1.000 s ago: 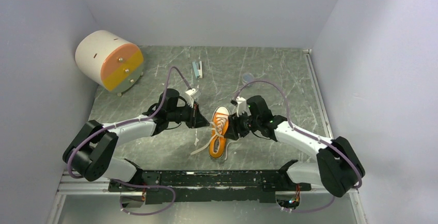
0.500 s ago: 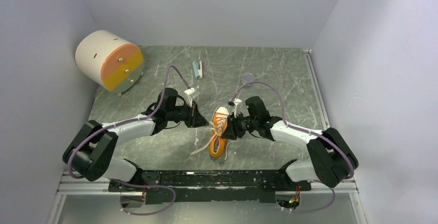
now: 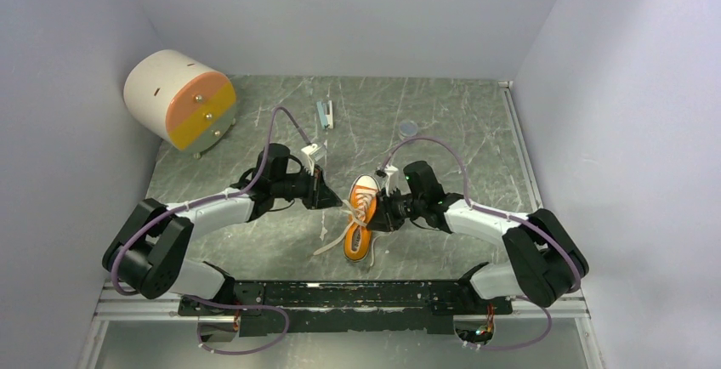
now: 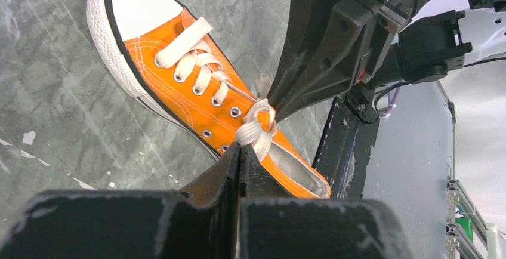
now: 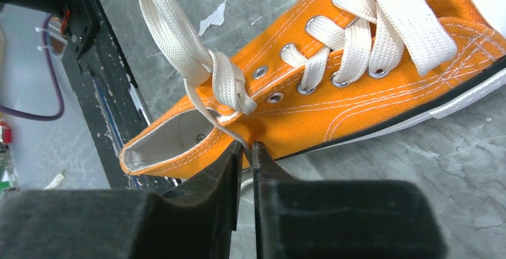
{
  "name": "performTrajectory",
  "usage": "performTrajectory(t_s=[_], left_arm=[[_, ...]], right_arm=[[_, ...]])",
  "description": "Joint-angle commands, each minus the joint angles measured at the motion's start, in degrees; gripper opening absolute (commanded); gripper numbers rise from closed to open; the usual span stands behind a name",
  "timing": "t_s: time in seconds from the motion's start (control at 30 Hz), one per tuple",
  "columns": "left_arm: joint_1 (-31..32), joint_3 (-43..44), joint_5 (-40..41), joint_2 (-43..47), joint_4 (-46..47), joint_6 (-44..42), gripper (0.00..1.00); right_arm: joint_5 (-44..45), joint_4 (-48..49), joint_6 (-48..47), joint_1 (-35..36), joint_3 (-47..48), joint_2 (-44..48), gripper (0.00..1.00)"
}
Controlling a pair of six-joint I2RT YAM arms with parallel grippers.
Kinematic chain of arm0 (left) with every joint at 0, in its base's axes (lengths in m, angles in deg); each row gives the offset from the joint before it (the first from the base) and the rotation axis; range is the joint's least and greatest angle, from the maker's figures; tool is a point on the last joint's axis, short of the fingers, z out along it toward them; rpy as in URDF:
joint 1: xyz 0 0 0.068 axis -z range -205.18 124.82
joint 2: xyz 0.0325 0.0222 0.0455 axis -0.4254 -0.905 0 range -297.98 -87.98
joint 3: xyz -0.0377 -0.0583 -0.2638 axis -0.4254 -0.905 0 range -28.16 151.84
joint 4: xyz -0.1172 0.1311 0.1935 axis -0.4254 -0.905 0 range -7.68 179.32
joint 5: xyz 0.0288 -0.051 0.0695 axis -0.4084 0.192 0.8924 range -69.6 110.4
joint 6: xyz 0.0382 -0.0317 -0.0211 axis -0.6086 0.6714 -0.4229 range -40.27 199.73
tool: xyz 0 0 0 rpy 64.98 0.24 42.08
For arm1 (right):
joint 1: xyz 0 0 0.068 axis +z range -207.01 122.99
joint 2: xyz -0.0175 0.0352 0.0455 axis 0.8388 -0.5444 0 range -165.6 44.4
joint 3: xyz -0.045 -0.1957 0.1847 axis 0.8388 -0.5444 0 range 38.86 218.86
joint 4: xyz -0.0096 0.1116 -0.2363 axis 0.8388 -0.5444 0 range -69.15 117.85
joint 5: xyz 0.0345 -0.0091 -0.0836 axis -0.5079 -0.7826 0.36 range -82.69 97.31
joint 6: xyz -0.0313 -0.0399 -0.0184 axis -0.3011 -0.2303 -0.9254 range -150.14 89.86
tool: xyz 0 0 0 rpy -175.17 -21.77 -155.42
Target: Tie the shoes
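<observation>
An orange sneaker (image 3: 358, 246) with a white toe cap lies between my arms, toe pointing away; it also shows in the wrist views (image 4: 197, 107) (image 5: 370, 110). Its white laces (image 4: 256, 130) (image 5: 224, 86) are bunched in a knot near the top eyelets, and loose ends trail off to the left (image 3: 332, 241). My left gripper (image 3: 340, 203) (image 4: 240, 147) sits at the shoe's left side, shut on a lace pulled out from the knot. My right gripper (image 3: 375, 214) (image 5: 246, 145) is at the shoe's right side. Its jaws stand a narrow slit apart with a thin lace strand running between them.
A white drum with an orange and pink face (image 3: 178, 99) stands at the back left. A small blue and white object (image 3: 326, 114) and a small round disc (image 3: 409, 129) lie beyond the shoe. A black rail (image 3: 340, 294) runs along the near edge, and walls close in three sides.
My right gripper has moved slightly down and toward the near edge and its jaws have narrowed around a lace strand. The left gripper has stayed shut on the lace.
</observation>
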Motion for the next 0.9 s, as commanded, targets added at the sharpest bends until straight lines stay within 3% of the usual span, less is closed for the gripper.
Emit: performTrajectory(t_s=[0.0, 0.03, 0.33, 0.43, 0.67, 0.77, 0.83, 0.87], left_arm=[[-0.64, 0.50, -1.40, 2.53, -0.82, -0.96, 0.05], [-0.64, 0.33, -0.94, 3.06, -1.73, -1.17, 0.05], [-0.55, -0.76, 5.47, 4.32, -11.65, -1.16, 0.05], [-0.47, 0.26, 4.48, 4.91, -13.50, -2.00, 0.10], [-0.30, 8.22, 8.23, 5.91, -20.44, -10.98, 0.51], [-0.05, 11.05, 4.31, 2.74, -18.67, -13.76, 0.69], [0.29, 12.93, -0.17, -0.62, -16.90, -15.05, 0.92], [0.51, 14.39, -2.36, -2.80, -17.05, -15.98, 0.96]], right_arm=[[0.11, -1.20, 0.15, -0.32, 0.81, 0.94, 0.06], [0.23, -2.03, 0.62, -0.38, 0.96, 1.69, 0.00], [-2.51, 0.29, 12.66, -0.21, 0.50, 7.05, 0.00], [-3.30, -0.33, 12.92, -0.17, 1.15, 5.25, 0.00], [-4.12, -1.07, 11.60, -0.16, 1.85, 3.15, 0.00], [-4.35, -1.41, 11.21, -0.09, 2.48, 2.11, 0.00], [-4.27, -1.53, 11.33, -0.11, 2.64, 2.37, 0.00], [-4.09, -1.47, 11.46, -0.15, 2.65, 2.56, 0.00]])
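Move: The left hand still holds a lace loop; the knot it runs from lies about 4 cm back, 4 cm right and 4 cm below. The right hand has a lace strand right at its fingertips, with the knot some 2 cm to its left, level with it in reach. From the right hand the toe cap is about 8 cm ahead and 1 cm left, the shoe opening 4 cm back and 2 cm left. Right fingers pinch the lace strand and lift about 2 cm; left opens off its loop, rising forward 3 cm. ##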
